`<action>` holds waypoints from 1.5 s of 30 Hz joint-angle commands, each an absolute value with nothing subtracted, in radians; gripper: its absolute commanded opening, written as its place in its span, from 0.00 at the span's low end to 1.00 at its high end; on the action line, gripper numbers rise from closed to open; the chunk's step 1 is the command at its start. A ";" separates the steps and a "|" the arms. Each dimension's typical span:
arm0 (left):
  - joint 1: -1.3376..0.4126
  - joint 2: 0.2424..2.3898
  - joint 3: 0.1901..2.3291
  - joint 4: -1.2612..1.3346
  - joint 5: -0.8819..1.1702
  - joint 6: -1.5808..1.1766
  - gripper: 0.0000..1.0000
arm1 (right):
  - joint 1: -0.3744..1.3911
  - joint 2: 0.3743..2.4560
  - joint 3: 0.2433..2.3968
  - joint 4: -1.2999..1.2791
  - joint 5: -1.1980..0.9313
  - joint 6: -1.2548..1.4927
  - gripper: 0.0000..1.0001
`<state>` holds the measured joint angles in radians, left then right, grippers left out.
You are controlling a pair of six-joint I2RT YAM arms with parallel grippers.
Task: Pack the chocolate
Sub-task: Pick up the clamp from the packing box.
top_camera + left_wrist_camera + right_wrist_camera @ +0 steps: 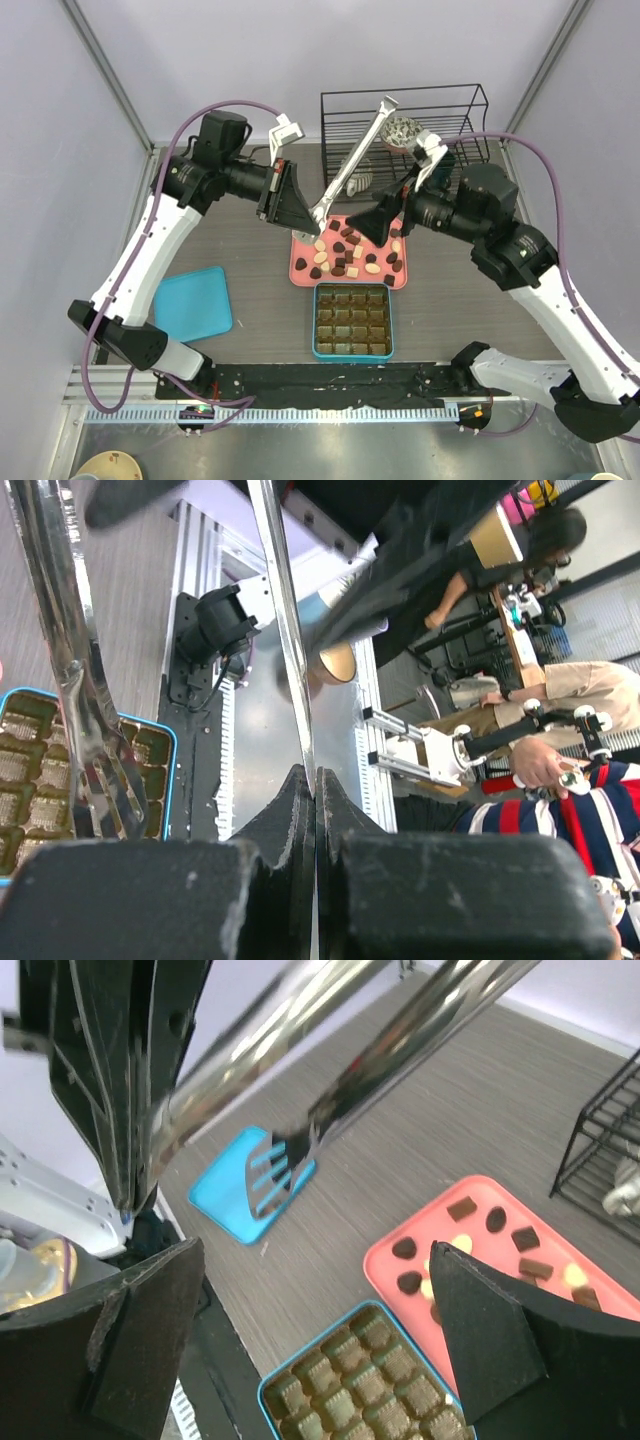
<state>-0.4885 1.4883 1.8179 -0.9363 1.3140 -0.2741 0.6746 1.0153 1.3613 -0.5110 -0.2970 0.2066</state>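
Note:
Small dark, mid-brown and cream chocolate [352, 252] pieces lie scattered on the pink tray [298, 272]; some also show in the right wrist view as chocolate [461, 1208] on the tray [385, 1260]. Metal tongs [352, 160] slant from the rack down to the tray's back left corner. My left gripper [305, 222] is shut on one arm of the tongs [282, 630], near the tip; the left gripper [316, 775] shows no gap. My right gripper [375, 228] hovers open over the tray, and the right gripper [310, 1330] holds nothing. The teal box [315, 322] with brown compartments sits in front of the tray.
A black wire rack [403, 100] stands behind the tray with a round patterned bowl [402, 130] in it. The teal lid [193, 302] lies flat at the left, also seen as the lid [235, 1185]. A black and aluminium rail [330, 385] runs along the near edge.

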 commanded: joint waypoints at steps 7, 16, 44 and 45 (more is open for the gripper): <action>-0.456 1.397 1.770 -0.939 1.289 -0.175 0.00 | 0.437 1.111 1.362 -0.174 -0.903 0.399 1.00; -0.456 1.396 1.752 -0.976 1.240 -0.109 0.00 | 0.408 1.121 1.295 0.074 -0.948 0.523 1.00; -0.485 1.365 1.704 -1.066 1.206 -0.018 0.00 | 0.328 1.229 1.181 0.645 -0.969 0.892 0.99; -0.486 1.367 1.706 -1.068 1.204 -0.017 0.00 | 0.328 1.232 1.174 0.667 -0.980 0.914 0.99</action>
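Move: The left hand already holds the clamp shut-fingered near its lower end; the clamp's middle is about 8 cm ahead of the left hand, 5 cm to its right and 3 cm above. From the open right hand, that middle lies roughly 4 cm ahead, 4 cm left and 4 cm up. Far below the right hand, some 38 cm down, the packing box sits about 8 cm back and 1 cm left, the pink tray 8 cm ahead and 2 cm left. Open right hand, turning some 30 degrees, reaches 5 cm forward and up towards the clamp the left lowers. ##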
